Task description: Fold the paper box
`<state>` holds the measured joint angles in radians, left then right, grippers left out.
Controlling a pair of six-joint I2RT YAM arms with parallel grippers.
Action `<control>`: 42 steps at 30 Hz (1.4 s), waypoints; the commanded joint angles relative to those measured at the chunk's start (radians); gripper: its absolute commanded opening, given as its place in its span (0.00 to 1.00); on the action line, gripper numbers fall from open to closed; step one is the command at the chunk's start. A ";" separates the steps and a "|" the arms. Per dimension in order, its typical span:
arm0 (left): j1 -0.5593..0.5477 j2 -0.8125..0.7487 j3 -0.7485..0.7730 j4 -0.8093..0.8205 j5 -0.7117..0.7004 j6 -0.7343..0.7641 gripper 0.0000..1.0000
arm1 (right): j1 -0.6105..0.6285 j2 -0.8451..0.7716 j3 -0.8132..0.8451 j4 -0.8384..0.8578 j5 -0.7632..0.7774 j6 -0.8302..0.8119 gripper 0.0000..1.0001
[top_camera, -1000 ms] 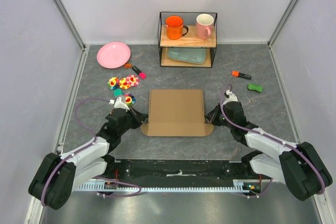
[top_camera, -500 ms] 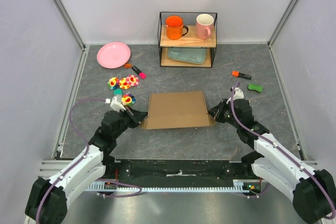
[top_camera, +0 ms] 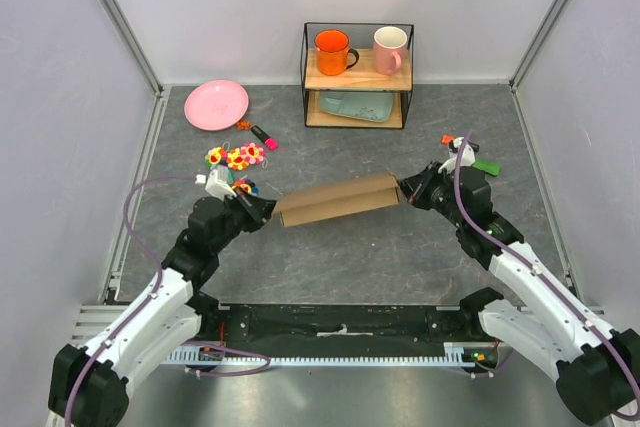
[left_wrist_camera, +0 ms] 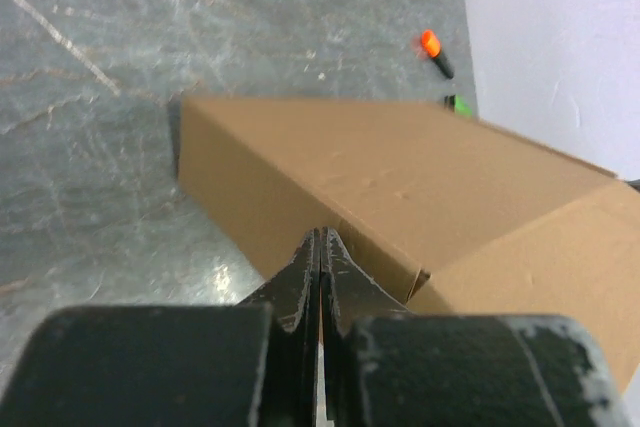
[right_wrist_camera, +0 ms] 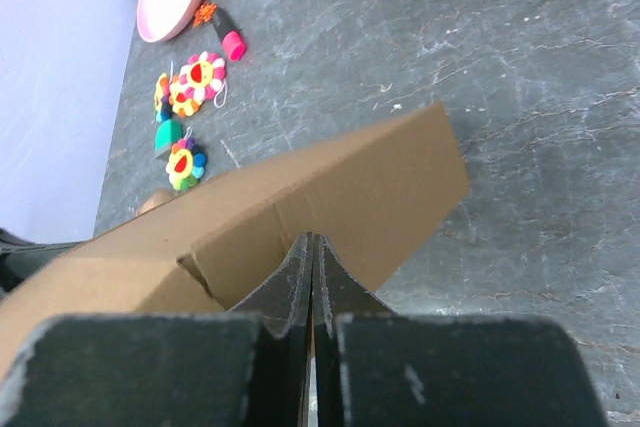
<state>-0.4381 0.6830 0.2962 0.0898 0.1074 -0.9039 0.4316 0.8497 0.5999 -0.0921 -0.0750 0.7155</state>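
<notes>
The paper box, plain brown cardboard, hangs tilted between my two arms at mid-table, its near edge raised. My left gripper is shut on its left end and my right gripper is shut on its right end. In the left wrist view the shut fingertips meet the paper box at a folded corner. In the right wrist view the gripper pinches the paper box beside a small flap. What lies between the jaws is hidden.
A black wire rack at the back holds an orange mug, a pink mug and a teal plate. A pink plate, a pink marker and flower toys lie left. An orange marker and a green piece lie right.
Both arms have reached forward and up. The paper box lay flat a second ago; its near edge is now lifted and it stands tilted, showing as a narrow band from above.
</notes>
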 commanded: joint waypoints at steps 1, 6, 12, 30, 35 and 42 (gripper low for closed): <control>-0.016 0.033 0.153 0.079 0.110 -0.036 0.02 | 0.021 0.035 0.049 0.000 -0.118 0.071 0.00; -0.016 0.111 0.222 0.079 0.120 -0.018 0.02 | 0.022 0.038 0.044 0.002 -0.105 0.068 0.00; -0.016 0.164 0.202 0.110 0.097 -0.012 0.02 | 0.022 0.055 0.005 0.022 -0.085 0.050 0.00; -0.016 0.138 0.164 -0.135 -0.172 0.076 0.10 | 0.022 0.121 0.000 -0.027 0.017 -0.027 0.01; -0.014 0.078 0.245 -0.289 -0.288 0.141 0.30 | 0.022 0.065 0.087 -0.188 0.130 -0.088 0.16; -0.013 -0.011 0.339 -0.515 -0.420 0.209 0.38 | 0.021 -0.015 0.274 -0.508 0.323 -0.237 0.33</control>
<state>-0.4503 0.7242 0.5678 -0.2768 -0.1894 -0.7731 0.4500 0.8970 0.7506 -0.4381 0.1165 0.5838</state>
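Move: The paper box hangs aslant between the shut fingers of both hands: its middle is about 15 cm right of the left hand, 4 ahead, 2 below; from the right hand about 15 cm left, 2 ahead, 7 below. On the table a rainbow flower toy lies roughly 16 cm ahead and 8 left of the left hand, 12 below; the green eraser some 20 cm ahead and 24 right of the right hand, 17 below. The left rises 6 cm, then sinks 7; the right sinks 5; both release the box, parting outward. ##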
